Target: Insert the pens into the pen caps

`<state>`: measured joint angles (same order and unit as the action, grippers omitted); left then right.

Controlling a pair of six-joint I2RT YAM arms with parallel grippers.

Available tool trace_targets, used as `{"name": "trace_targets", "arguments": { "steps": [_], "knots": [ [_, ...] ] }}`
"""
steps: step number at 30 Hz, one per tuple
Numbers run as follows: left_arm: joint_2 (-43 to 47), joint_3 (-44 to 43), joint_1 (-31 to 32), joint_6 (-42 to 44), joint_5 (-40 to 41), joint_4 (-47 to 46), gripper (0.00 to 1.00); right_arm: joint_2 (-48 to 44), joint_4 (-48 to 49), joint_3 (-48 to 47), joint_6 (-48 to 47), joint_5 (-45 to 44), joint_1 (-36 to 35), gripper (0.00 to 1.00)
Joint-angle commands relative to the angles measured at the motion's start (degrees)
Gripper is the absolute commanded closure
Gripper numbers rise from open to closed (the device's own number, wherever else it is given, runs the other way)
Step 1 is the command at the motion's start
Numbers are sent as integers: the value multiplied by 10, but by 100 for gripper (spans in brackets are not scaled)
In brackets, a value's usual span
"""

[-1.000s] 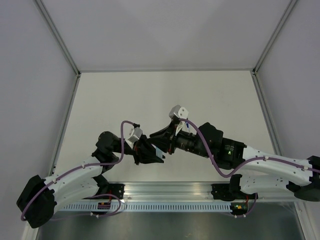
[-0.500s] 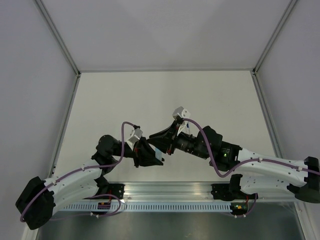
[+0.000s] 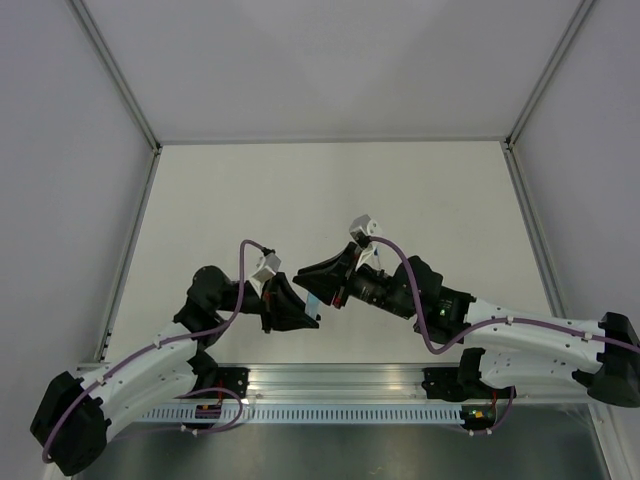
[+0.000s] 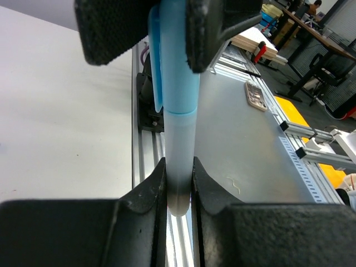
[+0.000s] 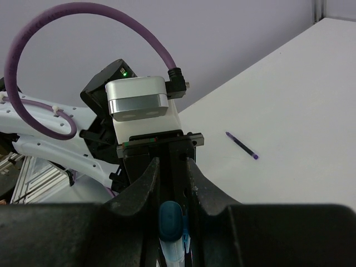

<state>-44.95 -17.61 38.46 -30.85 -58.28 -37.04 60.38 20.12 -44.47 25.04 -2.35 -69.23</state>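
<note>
My left gripper point(image 4: 179, 189) is shut on the pale, clear barrel of a pen point(image 4: 179, 161). The pen's far end sits inside a pale blue pen cap point(image 4: 175, 61) with a clip. My right gripper point(image 5: 170, 183) is shut on that cap, whose rounded dark-blue end point(image 5: 170, 219) shows between its fingers. From above, the left gripper point(image 3: 303, 312) and the right gripper point(image 3: 324, 287) meet tip to tip over the table's near middle, the light-blue cap point(image 3: 314, 301) between them. A slim dark pen point(image 5: 241, 146) lies loose on the white table.
An aluminium rail point(image 3: 340, 385) runs along the near edge by the arm bases. Grey walls with metal posts point(image 3: 130, 110) close in the white table point(image 3: 420, 190). The left wrist's camera block point(image 5: 136, 97) and purple cable face the right gripper closely.
The joined grippers have sunk slightly lower over the table. Both grips stay as they were, and both arms have shifted pose a little.
</note>
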Motion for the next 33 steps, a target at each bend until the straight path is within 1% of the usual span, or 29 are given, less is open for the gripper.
{"name": "trace_targets", "arguments": {
  "steps": [1,10,14,18,22,24,26,27,28,30,32,33],
  "knots": [
    [10,-64,-44,-17,113,-118,98,25,-141,49,31,103,-23,100],
    [-37,-74,-80,-77,99,-181,98,54,-55,104,62,129,-25,100],
    [-68,-79,-87,-88,99,-201,98,54,-36,121,71,133,-25,100],
    [-82,-81,-96,-103,98,-218,98,53,-37,127,71,133,-29,100],
    [-87,-95,-96,-101,92,-200,98,41,-50,120,64,125,-30,100],
    [-90,-103,-96,-93,82,-163,98,30,-74,89,56,83,-30,100],
    [-91,-103,-96,-82,63,-143,98,14,-134,52,46,35,-29,100],
    [-90,-101,-96,-78,55,-138,98,11,-152,14,36,-12,-26,97],
    [-88,-98,-95,-70,39,-131,98,4,-178,-3,30,-33,-22,88],
    [-81,-95,-95,-57,33,-103,98,-3,-193,-45,18,-97,-13,61],
    [-68,-85,-91,-46,35,-95,98,-9,-199,-68,3,-117,-2,53],
    [-65,-81,-88,-41,40,-87,98,-10,-199,-89,-4,-127,7,47]
  ]
}}
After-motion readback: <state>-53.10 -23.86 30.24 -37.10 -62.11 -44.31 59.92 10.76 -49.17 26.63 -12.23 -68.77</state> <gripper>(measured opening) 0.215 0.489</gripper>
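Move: The left hand grips the upright light-blue pen's barrel; the cap's middle is about 6 cm above it and 3 cm ahead. From the right hand, still around the cap, the barrel is about 7 cm below and 4 cm back. On the table, 22 cm below the left hand, a blue-capped pen lies some 19 cm ahead and 14 cm right, a purple pen 14 cm ahead and 20 cm left. Both hands sink some 2 cm, then rise, right opening off the cap, left carrying the capped pen forward. ##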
